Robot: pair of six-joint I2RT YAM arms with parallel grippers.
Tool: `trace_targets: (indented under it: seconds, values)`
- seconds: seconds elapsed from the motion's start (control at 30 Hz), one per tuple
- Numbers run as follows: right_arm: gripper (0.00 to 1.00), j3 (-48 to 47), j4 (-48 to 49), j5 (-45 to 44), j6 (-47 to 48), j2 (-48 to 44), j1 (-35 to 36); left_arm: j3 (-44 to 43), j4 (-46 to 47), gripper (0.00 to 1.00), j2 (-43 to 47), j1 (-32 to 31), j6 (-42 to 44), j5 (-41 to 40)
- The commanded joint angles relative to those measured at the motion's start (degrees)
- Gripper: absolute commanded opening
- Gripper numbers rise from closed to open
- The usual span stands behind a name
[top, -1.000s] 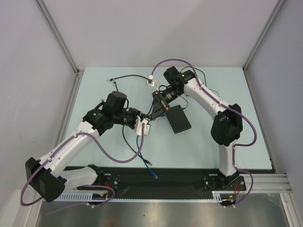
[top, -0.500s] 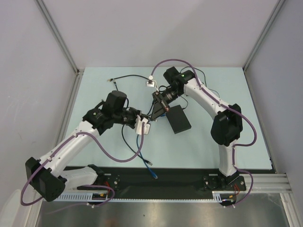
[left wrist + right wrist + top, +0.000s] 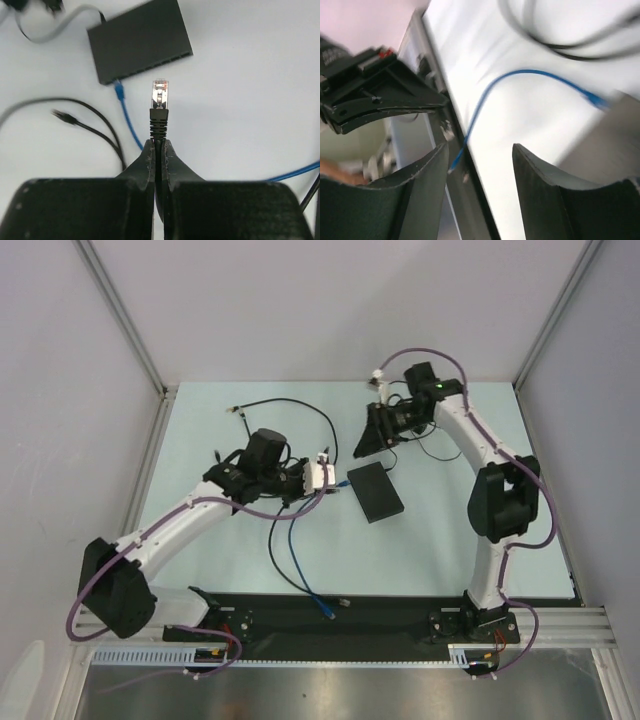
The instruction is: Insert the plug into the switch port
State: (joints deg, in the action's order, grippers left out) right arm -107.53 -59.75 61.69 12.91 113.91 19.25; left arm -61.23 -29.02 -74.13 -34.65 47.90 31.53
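The switch [image 3: 375, 491] is a flat black box lying mid-table; it also shows in the left wrist view [image 3: 140, 47]. A blue cable [image 3: 125, 112] is plugged into its near port edge. My left gripper [image 3: 326, 477] is shut on a black cable just behind its clear plug [image 3: 160, 94]. The plug points at the port edge, a short gap away and right of the blue cable. My right gripper [image 3: 372, 432] is open and empty, raised behind the switch's far end. Its wrist view is blurred, showing the blue cable [image 3: 485, 97].
Black cables loop across the far left of the table [image 3: 290, 410], and one loose end lies left of my left gripper [image 3: 62, 115]. The blue cable runs down to the front rail [image 3: 328, 608]. A grey cable leaves the switch's far corner [image 3: 60, 25].
My left gripper has moved right with the plug, close to the switch's left edge. My right arm has pulled back and to the right, off the switch.
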Motion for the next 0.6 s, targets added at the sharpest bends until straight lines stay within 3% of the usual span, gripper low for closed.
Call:
trace_targets:
  seconds: [0.0,0.17,0.27,0.57]
  values:
    - [0.59,6.4,9.7,-4.9,-8.2,-4.9,-6.7,2.9,5.4,0.0,-2.7,-0.3,-16.4,-3.4]
    - [0.61,15.0,14.7,-10.1,-11.6,-6.3,-14.3,8.1,15.0,0.0,-4.8,-2.3,-28.1,-9.8]
    - [0.64,19.8,15.6,-13.3,-9.4,-6.6,-16.9,8.4,16.0,0.0,-8.3,-3.1,-33.0,-10.9]
    - [0.61,29.1,22.4,-16.9,-4.3,-3.4,-18.8,2.9,18.7,0.0,-21.0,-4.7,-39.5,-12.4]
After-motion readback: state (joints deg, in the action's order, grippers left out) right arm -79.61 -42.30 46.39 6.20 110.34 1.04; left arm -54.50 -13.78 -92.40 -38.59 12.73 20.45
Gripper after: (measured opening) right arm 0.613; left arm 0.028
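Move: The switch's middle is some 10 cm ahead of the left gripper, 15 cm to its right and 17 cm below. The blue plug seated in its port side is about 13 cm ahead of that gripper and 7 cm right; a loose black plug lies some 20 cm ahead and 1 cm right. From the right gripper, the switch is about 2 cm ahead, 4 cm right and 20 cm down, its power lead 8 cm ahead and 7 cm right. Lower the left gripper about 13 cm, easing slightly right towards the switch's port side, keeping its pinch on the black plug and rolling the wrist some 40 degrees counter-clockwise as seen from behind the hand. Meanwhile sweep the empty, open right gripper about 15 cm right over the switch and down nearly as far, slightly forward overall, turning clockwise with its fingers tipping lower. ##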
